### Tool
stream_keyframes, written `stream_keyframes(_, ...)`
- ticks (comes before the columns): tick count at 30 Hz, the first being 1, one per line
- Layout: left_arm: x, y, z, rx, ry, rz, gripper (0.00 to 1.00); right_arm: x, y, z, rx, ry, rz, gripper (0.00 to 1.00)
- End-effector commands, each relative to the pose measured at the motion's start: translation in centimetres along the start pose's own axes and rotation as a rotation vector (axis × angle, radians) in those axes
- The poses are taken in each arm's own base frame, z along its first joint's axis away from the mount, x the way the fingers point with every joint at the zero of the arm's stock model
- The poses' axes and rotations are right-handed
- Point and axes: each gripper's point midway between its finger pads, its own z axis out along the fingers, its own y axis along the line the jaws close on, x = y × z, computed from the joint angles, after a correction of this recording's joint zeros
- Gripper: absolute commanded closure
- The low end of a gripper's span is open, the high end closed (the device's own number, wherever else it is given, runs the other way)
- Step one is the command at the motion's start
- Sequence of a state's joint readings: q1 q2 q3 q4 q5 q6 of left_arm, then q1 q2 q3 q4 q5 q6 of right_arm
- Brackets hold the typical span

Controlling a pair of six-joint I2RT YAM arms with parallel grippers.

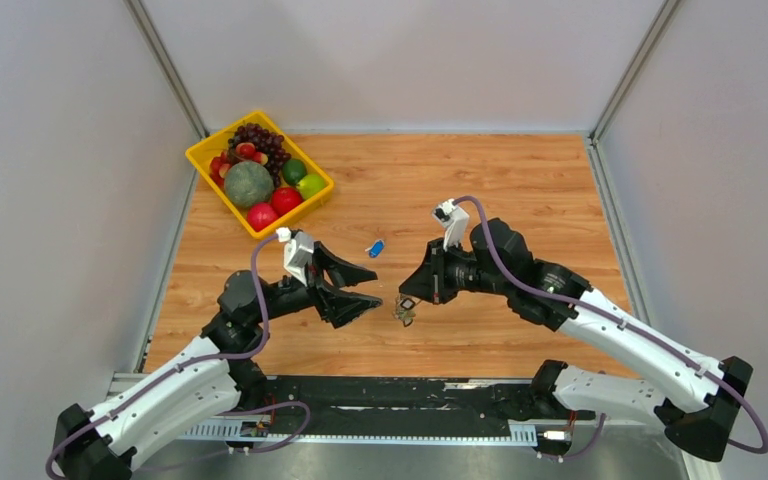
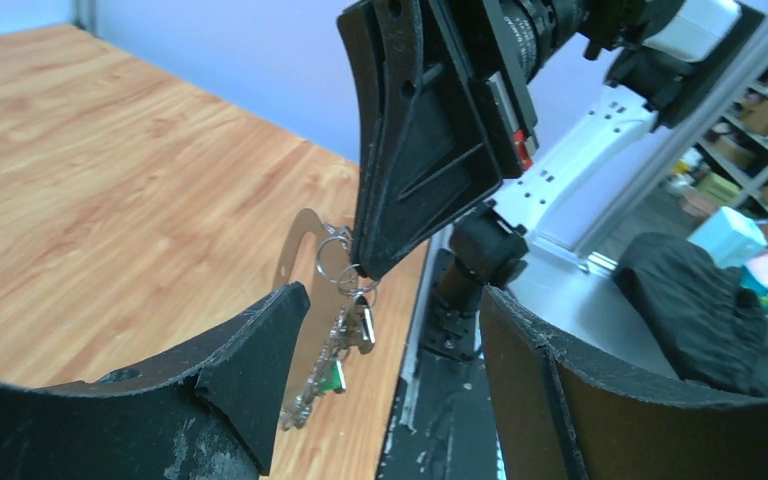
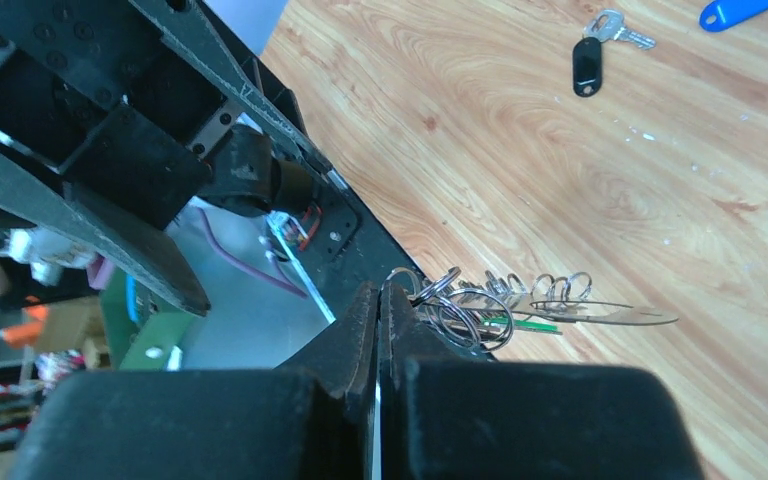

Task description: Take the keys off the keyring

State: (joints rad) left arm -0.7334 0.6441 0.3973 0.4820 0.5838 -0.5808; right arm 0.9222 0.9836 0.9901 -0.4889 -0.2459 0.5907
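My right gripper [image 1: 406,298] is shut on the keyring [image 3: 457,308], pinching the wire loop at its fingertips [image 3: 380,292]. The keys [image 2: 332,352] hang below it in a tight bunch, one with a green head, well above the table. In the top view the bunch [image 1: 403,312] dangles between the two arms. My left gripper [image 1: 373,288] is open, its fingertips just short of the hanging keys. A thin flat silver plate [image 2: 298,250] hangs with the bunch.
A loose key with a black tag [image 3: 588,58] and a blue tag [image 1: 375,247] lie on the wooden table beyond the grippers. A yellow basket [image 1: 203,160] of fruit stands at the back left. The table's near edge and black rail [image 1: 390,395] are closer to me than the keys.
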Motion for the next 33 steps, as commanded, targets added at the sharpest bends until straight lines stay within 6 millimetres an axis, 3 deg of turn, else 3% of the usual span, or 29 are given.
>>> stream_keyframes(1, 0.5, 2.8, -0.6, -0.146, -0.007, 0.041, 0.25, -1.7, 1.3, 0.7, -0.071, -0.054, 0.172, 1.0)
stream_keyframes(8, 2.0, 5.4, -1.7, -0.268, 0.001, 0.067, 0.22, -2.1, -1.0, 3.0, -0.013, -0.036, 0.459, 1.0)
stream_keyframes(14, 2.9, 5.8, -2.2, -0.279, 0.016, 0.118, 0.22, -2.8, -1.9, 4.3, 0.031, -0.048, 0.578, 1.0)
stream_keyframes(20, 3.7, 5.8, -2.0, -0.264, 0.01, 0.229, 0.26, -3.8, -2.6, 4.4, 0.065, -0.114, 0.721, 1.0)
stream_keyframes(33, 5.0, 6.1, -0.5, -0.221, 0.032, 0.36, 0.28, -4.2, -2.3, 3.9, 0.052, -0.135, 0.749, 1.0)
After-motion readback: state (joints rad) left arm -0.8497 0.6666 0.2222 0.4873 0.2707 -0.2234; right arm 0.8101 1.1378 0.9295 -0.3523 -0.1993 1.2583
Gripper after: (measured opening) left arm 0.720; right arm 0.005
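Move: The keyring hangs from the right fingertips, its middle roughly 5 cm below that hand. From the left hand it lies about 5 cm right, 1 cm back and 7 cm lower. On the table some 26 cm below the left hand lie the black-tagged key, about 16 cm ahead and 7 cm left, and the blue-tagged key, about 22 cm ahead and 1 cm left. The keyring, still pinched by its small rings in the right fingertips, is carried about 5 cm forward, dipping some 3 cm and drifting left, while that wrist rolls and swings clockwise, each by about 30 degrees. The left hand, already empty and open, drops 9 cm and advances slightly towards the dangling keyring, its fingers dipping and swinging forward, staying wide without visible contact. ##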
